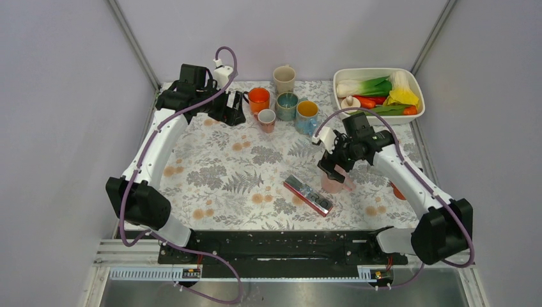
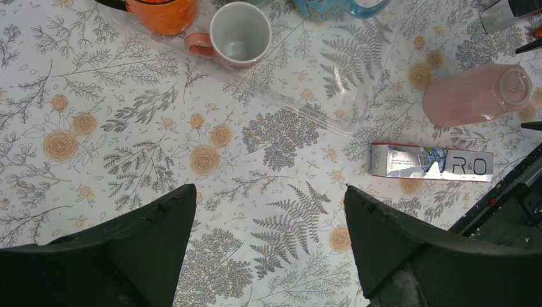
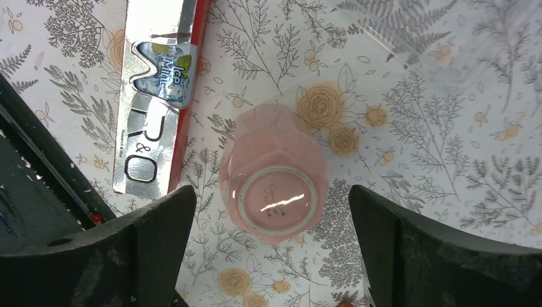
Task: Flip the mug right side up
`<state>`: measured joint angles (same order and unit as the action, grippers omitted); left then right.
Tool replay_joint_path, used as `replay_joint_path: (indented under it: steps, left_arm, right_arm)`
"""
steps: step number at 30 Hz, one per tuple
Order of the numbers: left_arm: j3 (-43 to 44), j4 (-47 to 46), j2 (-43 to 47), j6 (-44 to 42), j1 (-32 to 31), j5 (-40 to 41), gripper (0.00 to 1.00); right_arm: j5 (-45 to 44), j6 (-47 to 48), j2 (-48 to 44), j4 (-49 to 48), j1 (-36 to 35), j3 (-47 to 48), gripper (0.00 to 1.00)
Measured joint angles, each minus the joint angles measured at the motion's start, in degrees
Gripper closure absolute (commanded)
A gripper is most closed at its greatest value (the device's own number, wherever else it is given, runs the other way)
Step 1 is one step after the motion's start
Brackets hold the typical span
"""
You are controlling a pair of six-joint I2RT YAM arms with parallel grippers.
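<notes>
A pink mug [image 3: 275, 173] stands upside down on the flowered cloth, its base ring facing up. It also shows in the top view [image 1: 333, 182] and the left wrist view [image 2: 476, 94]. My right gripper [image 3: 271, 211] is open, held above the mug, with the mug's base between the two fingers and apart from both. In the top view the right gripper [image 1: 333, 167] hangs right over the mug. My left gripper [image 2: 268, 204] is open and empty, high over bare cloth; in the top view the left gripper [image 1: 231, 109] is at the far left, near the upright mugs.
A silver and red flat box [image 1: 309, 194] lies left of the pink mug. Several upright mugs [image 1: 281, 105] stand at the back middle. A white tray [image 1: 415, 86] of toy vegetables stands at the back right. An orange object [image 1: 396, 190] lies under the right arm.
</notes>
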<state>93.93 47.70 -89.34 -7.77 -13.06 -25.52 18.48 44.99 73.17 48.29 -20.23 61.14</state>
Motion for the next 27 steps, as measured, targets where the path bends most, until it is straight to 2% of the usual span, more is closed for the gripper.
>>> replay_joint_path:
  steps: [9,27]
  left_arm:
    - [0.0,0.0,0.0,-0.2,0.0,0.0,0.11]
    - [0.0,0.0,0.0,-0.4,0.0,0.0,0.11]
  right_arm:
    - [-1.9,-4.4,9.1,1.2,0.0,2.7,0.01]
    - [-6.9,-8.0,15.1,-3.5,-1.0,-2.3,0.0]
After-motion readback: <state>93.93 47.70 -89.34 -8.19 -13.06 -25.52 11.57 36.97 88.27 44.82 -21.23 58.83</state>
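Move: The upside-down pink mug stands almost under my open right fingers, its middle about 9 cm lower, 3 cm to the right and 2 cm back. The gum pack lies roughly 5 cm back and 6 cm left of that hand, 13 cm down. The blue mug is some 23 cm ahead and 6 cm left, about 9 cm lower. From my left hand the pink mug is around 34 cm right, 12 cm back and 21 cm down. I sink my right hand about 8 cm, almost straight down, bringing the wide-open fingers to either side of the upturned pink mug. On the way I drift about a centimetre right and tip the hand some 15 degrees, so the fingers point more steeply down, with a slight clockwise turn. I don't close on the mug yet. ##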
